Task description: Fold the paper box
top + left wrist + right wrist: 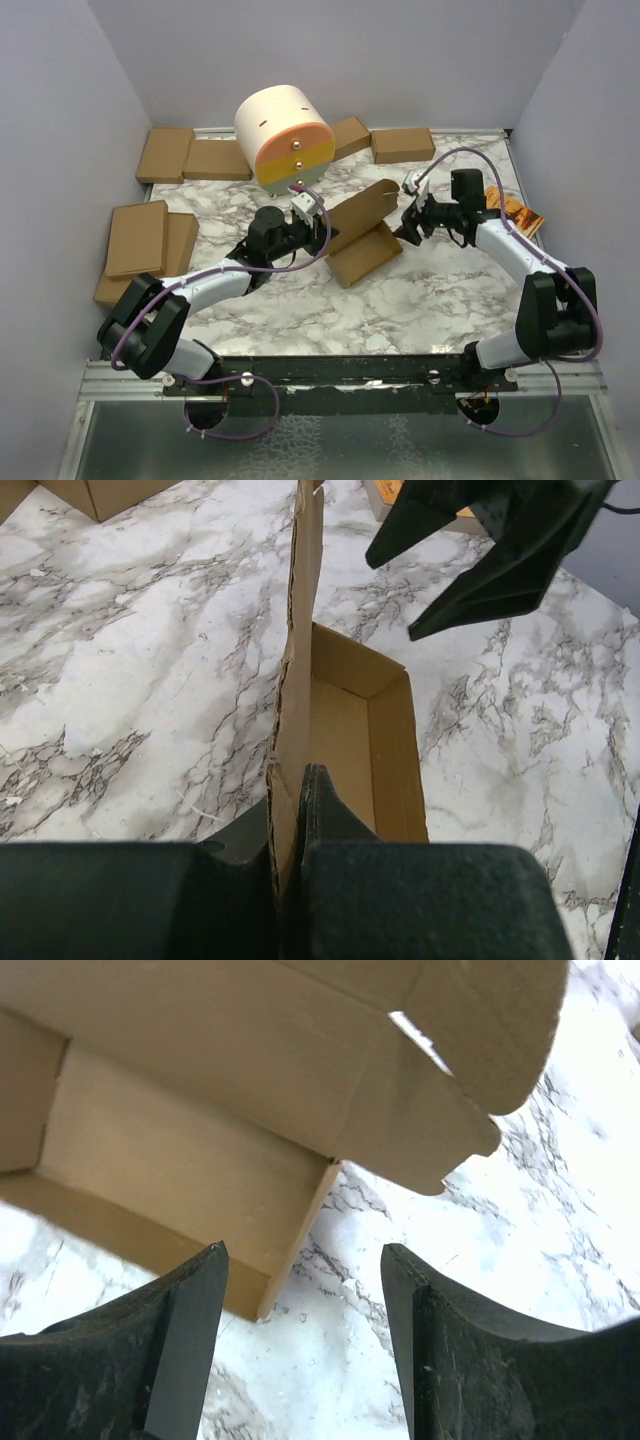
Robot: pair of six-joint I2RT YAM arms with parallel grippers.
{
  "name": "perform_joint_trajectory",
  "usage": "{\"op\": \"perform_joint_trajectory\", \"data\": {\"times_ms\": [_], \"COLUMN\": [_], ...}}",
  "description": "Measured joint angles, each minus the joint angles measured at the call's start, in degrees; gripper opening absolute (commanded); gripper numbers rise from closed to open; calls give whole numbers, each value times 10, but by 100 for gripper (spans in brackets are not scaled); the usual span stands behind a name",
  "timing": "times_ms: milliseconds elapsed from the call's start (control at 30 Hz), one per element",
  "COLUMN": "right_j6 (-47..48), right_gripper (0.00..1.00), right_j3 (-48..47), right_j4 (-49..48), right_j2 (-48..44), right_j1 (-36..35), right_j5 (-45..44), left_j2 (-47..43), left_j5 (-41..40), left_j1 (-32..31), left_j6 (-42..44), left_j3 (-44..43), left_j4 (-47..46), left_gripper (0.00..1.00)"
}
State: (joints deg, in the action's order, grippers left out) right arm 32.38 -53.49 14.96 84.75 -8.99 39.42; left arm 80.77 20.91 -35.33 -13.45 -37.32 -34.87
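The paper box (365,238) sits mid-table as a shallow brown tray (345,730) with its lid panel (305,600) standing upright. My left gripper (322,230) is shut on the lid's near edge, and in the left wrist view the cardboard is pinched between its fingers (320,810). My right gripper (408,226) stands open at the box's right end, apart from it. In the right wrist view the tray's corner (300,1210) and the tabbed lid flap (430,1050) lie just ahead of the open right gripper (303,1255), with nothing between its fingertips.
Several ready-made brown boxes line the back edge (215,158) and are stacked at the left (140,240). A cream and orange cylinder (283,135) stands at the back. An orange booklet (517,212) lies by the right arm. Walls enclose the marble table (440,290).
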Motion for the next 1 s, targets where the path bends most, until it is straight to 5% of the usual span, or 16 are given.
{"op": "perform_joint_trajectory", "data": {"times_ms": [100,200,267,333,367,567,1000], "right_j6": [61,166,266,378,423,556,499], "right_gripper": [63,52,35,6,2,1,1], "right_j3": [0,3,10,26,33,64,78], "right_j4": [38,95,142,198,217,258,111], "right_j2": [-16,-22,-23,-24,-23,-1,23], "right_j1": [18,24,24,24,24,12,-59], "right_j5": [56,117,151,171,172,135,-25], "left_j2": [0,-1,-2,-4,-5,-10,-10], "left_j5": [-3,-4,-4,-4,-4,-3,28], "left_j1": [0,0,0,0,0,0,0], "left_j6": [6,12,15,18,20,29,38], "left_j3": [0,0,0,0,0,0,0], "left_j4": [3,6,9,13,15,22,29], "left_gripper": [0,0,0,0,0,0,0]}}
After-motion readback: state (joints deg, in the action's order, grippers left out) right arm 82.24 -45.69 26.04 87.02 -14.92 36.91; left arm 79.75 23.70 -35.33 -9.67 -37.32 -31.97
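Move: The right hand, open and empty, hovers off the box's right end: the right end of its near long wall is about 4 cm back, 2 cm to the left and 8 cm below. The box's middle lies some 5 cm back and 10 cm left; the raised lid panel's middle is roughly 5 cm ahead and 9 cm left, at about hand height. From the left hand, which still grips the lid edge, that wall end is about 4 cm ahead, 16 cm right and 14 cm down. Closed right fingertips end up against the outer face of the near long wall, by its right corner. To get there the hand swings back about 10 cm, rising slightly at first, shuts empty on the way and turns some 40 degrees counter-clockwise, sinks beside the box, then comes forward about 4 cm towards the wall. The left hand keeps its pinch on the lid, barely shifting. ##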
